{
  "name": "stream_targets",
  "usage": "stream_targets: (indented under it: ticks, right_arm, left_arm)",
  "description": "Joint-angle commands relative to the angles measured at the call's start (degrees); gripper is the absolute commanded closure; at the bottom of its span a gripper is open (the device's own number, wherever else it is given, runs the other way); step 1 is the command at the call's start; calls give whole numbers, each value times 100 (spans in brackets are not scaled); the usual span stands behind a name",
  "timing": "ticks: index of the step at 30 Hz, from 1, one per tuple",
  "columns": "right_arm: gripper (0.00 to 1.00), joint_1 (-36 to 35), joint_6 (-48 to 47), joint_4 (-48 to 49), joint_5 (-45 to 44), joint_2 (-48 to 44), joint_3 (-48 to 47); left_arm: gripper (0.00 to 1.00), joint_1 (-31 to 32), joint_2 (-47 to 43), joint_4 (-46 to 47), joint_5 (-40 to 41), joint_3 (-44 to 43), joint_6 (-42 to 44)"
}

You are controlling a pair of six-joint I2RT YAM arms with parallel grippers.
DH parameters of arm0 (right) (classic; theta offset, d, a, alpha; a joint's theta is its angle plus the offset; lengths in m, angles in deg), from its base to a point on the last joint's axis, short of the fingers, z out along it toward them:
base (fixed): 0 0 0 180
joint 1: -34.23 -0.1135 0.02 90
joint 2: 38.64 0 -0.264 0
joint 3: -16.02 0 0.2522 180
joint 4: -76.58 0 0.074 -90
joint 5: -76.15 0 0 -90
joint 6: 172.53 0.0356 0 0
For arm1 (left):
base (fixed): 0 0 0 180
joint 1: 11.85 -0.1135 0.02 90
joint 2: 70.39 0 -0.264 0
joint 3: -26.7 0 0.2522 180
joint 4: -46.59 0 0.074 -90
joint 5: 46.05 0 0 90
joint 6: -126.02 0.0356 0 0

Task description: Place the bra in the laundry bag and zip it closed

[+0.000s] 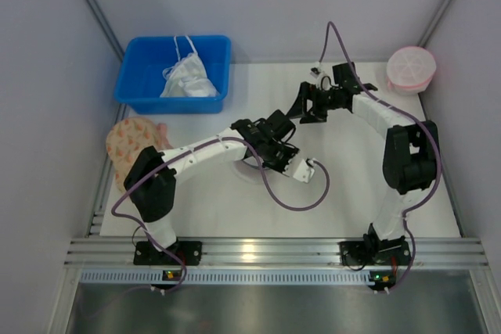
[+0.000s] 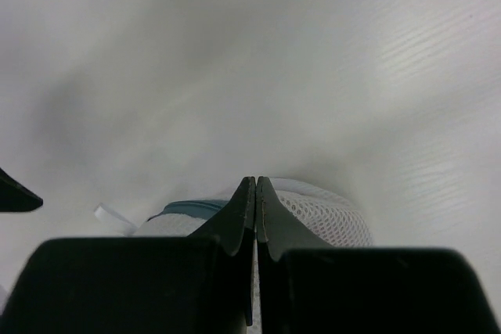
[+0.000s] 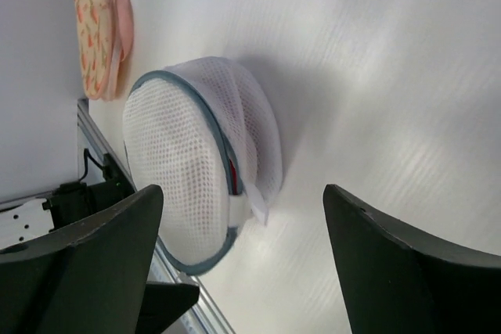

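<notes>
The laundry bag is a round white mesh pouch with a grey-blue rim, lying on the white table. A red sliver of the bra shows through the gap in its zip seam, beside a white tab. In the top view the bag is mostly hidden under my left arm. My left gripper sits right over it, shut, and I see nothing between its fingers; in the left wrist view mesh lies just beyond the gripper. My right gripper hangs open farther back, apart from the bag, wide open and empty in its own view.
A blue bin at the back left holds a white garment. A beige patterned disc lies at the left edge, also seen in the right wrist view. A pink mesh bag sits back right.
</notes>
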Motion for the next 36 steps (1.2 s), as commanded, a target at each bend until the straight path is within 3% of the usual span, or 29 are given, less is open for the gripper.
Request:
stream_targets:
  ticks: [1, 7, 17, 20, 21, 24, 36]
  right_arm:
    - [16, 235, -416, -650, -147, -358, -305]
    - [26, 174, -409, -1128, 204, -393, 28]
    - [47, -512, 58, -724, 882, -173, 539]
    - [60, -547, 40, -776, 978, -42, 381]
    - [74, -547, 5, -803, 961, 11, 319]
    - [100, -530, -48, -873, 838, 81, 100]
    - [100, -310, -408, -987, 434, 520, -902]
  left_arm:
    - [100, -103, 4, 371, -254, -233, -444]
    - [100, -103, -84, 784, -105, -23, -620]
    - [100, -103, -180, 987, -34, -66, -664]
    - [100, -103, -242, 979, -43, -40, -620]
    - [100, -103, -260, 978, -43, -31, -637]
    - [100, -103, -365, 978, -104, 109, -690]
    - [100, 20, -1270, 970, -500, 1322, -970]
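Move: The laundry bag's right-hand zip end lies about 10 cm back of the open right hand, 4 cm to its left and 3 cm lower. The pale tab on the zip band sits some 4 cm left of that end, and the bag's middle about 9 cm left of it, 3 cm nearer the robot and 4 cm lower. From the shut left hand, the zip end is roughly 4 cm straight ahead, at about the same height. The right hand reaches back about 9 cm, pinches the zip end, then draws forward 4 cm as the left tugs back. ##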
